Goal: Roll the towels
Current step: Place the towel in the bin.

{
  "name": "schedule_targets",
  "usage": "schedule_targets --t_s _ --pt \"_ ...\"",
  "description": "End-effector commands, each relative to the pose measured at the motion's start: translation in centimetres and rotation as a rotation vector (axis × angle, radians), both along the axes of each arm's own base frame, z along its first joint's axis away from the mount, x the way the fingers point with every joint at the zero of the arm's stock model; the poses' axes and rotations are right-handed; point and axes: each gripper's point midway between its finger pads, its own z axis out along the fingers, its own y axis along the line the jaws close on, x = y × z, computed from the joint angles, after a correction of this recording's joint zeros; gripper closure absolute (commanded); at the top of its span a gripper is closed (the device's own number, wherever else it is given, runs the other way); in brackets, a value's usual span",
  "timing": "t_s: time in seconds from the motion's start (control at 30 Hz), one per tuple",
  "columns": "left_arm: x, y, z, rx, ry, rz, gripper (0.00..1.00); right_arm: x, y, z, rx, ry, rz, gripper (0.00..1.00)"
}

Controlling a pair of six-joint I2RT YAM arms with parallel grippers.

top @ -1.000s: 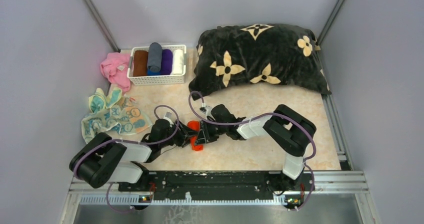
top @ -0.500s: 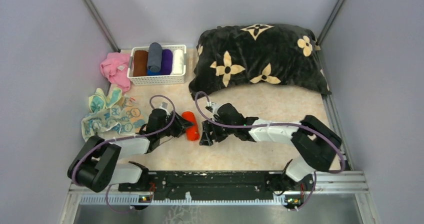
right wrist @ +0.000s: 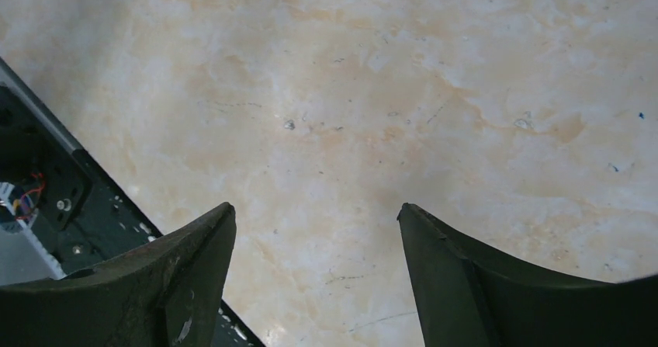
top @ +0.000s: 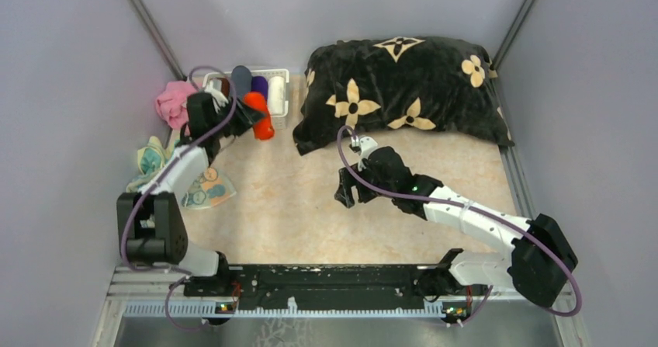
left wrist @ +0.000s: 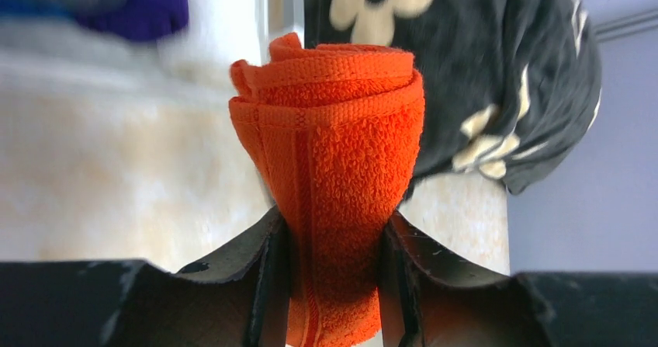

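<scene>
My left gripper (top: 247,116) is shut on the rolled orange-red towel (top: 258,114) and holds it in the air at the front of the white basket (top: 281,83), back left. In the left wrist view the roll (left wrist: 335,153) stands pinched between my two fingers (left wrist: 268,273). The pale yellow towel with teal patches (top: 200,190) lies crumpled at the left, partly under my left arm. No teal towel with pale circles shows. My right gripper (top: 347,196) is open and empty over bare table, mid-table; in its wrist view (right wrist: 314,230) only the marbled surface lies between the fingers.
The basket holds several rolled towels, dark blue (top: 240,78) and purple (top: 259,85) among them. A pink cloth (top: 172,102) lies left of it. The big black cushion with cream flowers (top: 403,91) fills the back right. Metal rails run along the table's sides.
My left gripper has lifted the orange-red roll off the table centre and carried it back-left to the basket. My right gripper has let go and drawn back to the right.
</scene>
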Motion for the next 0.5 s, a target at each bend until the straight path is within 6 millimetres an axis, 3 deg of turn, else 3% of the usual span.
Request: schedule_targets --t_s 0.0,0.23,0.47 --pt "3.8 0.8 2.2 0.079 -0.052 -0.123 1.0 1.3 -1.2 0.6 -0.048 -0.075 -0.023 0.23" --pt "11.6 1.2 2.0 0.122 -0.066 -0.213 1.0 2.3 -1.4 -0.3 -0.102 -0.082 -0.031 0.23" --pt "17.2 2.1 0.3 0.156 -0.066 -0.226 1.0 2.7 -1.8 -1.4 -0.138 -0.068 -0.037 0.23"
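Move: The left hand holds the rolled orange towel short of the bin. The bin's middle is about 17 cm ahead, 5 cm left and 13 cm below. In the bin, the white roll lies some 17 cm ahead and 4 cm right, the purple one 17 cm ahead and 1 cm left, and the gray one on top about 16 cm ahead and 6 cm left. From the empty right hand, the bin is about 36 cm ahead and 30 cm left, lower down. Forward and fast, some 16 cm, the left hand carries the orange roll over the bin's near rim, rising about 3 cm and then sinking back to its starting height. It turns roughly 10 degrees clockwise and keeps its pinch. The right hand, empty and open, sinks about 3 cm, drifting a little right. ##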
